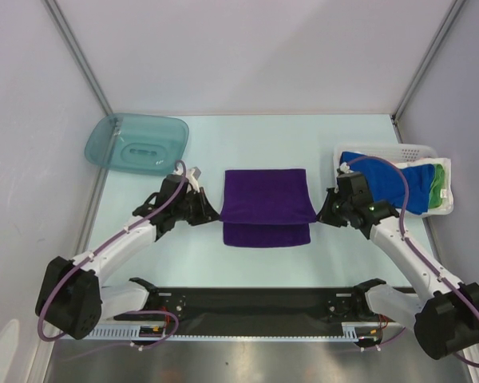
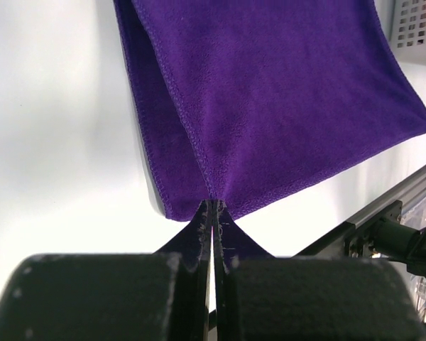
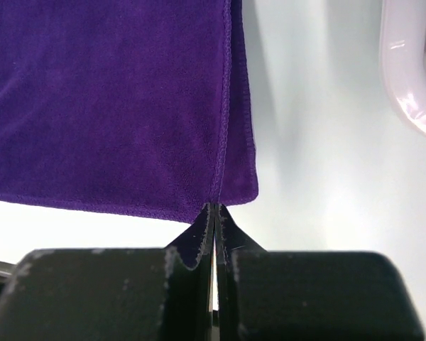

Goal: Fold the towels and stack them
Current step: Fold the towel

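The dark purple towel (image 1: 265, 195) lies mid-table, its far part doubled over toward the near edge so a strip of the lower layer shows in front. My left gripper (image 1: 217, 212) is shut on the upper layer's left corner (image 2: 213, 206). My right gripper (image 1: 319, 214) is shut on its right corner (image 3: 214, 209). Purple towel (image 2: 284, 92) covers the upper middle and right of the left wrist view, stretched taut between both grips, and purple towel (image 3: 106, 99) covers the left of the right wrist view. The royal blue towel (image 1: 387, 179) and the green towel (image 1: 439, 185) lie bunched in the basket.
A white slotted basket (image 1: 383, 148) stands at the right wall; its basket rim (image 3: 408, 64) shows close to the right gripper. A translucent teal tub (image 1: 136, 144) lies at the back left. The black rail (image 1: 255, 307) with the arm bases runs along the near edge.
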Available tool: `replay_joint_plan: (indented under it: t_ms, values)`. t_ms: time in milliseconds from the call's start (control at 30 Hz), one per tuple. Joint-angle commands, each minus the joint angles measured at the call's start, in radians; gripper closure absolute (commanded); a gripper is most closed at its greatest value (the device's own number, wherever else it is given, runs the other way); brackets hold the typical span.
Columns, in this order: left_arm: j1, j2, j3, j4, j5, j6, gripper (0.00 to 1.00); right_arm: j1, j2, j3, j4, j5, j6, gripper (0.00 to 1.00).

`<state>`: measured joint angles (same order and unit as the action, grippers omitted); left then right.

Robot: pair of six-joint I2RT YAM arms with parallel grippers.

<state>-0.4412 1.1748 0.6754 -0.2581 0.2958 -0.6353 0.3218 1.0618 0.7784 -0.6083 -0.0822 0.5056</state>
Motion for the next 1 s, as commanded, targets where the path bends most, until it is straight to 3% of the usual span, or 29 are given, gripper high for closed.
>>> replay_joint_plan:
  t_ms: [0, 800, 967]
  values:
    - [-0.008, -0.035, 0.018, -0.015, 0.011, 0.014, 1.0, 0.006, -0.033, 0.035, -0.018, 0.024, 0.017, 1.0]
    - [-0.076, 0.135, -0.141, 0.154, 0.049, -0.02, 1.0, 0.045, 0.029, -0.188, 0.137, 0.002, 0.086, 1.0]
    - [-0.08, 0.163, -0.154, 0.174, 0.052, -0.02, 0.95, 0.056, 0.046, -0.215, 0.157, 0.004, 0.096, 1.0]
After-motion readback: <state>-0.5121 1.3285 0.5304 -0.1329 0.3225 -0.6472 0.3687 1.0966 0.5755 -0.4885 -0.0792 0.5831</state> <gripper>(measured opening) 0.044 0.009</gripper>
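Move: The left gripper pinches one corner of the purple towel's raised edge. The bottom layer's near-left corner lies about 5 cm back, 1 cm right and 9 cm below it. From the right gripper, holding the other raised corner, the matching near-right corner is some 3 cm back, 1 cm left and 10 cm down. The empty teal bin sits about 25 cm ahead and 26 cm left of the left gripper; the white basket about 15 cm ahead and 26 cm right of the right gripper. After a brief hover, lower both grippers together while drawing them back towards the base, the left about 8 cm down and 4 cm back, the right a little less. Carry the pinched edge down towards the bottom layer's near corners, tipping both sets of fingers some 10 degrees further down and keeping them shut on the cloth. ##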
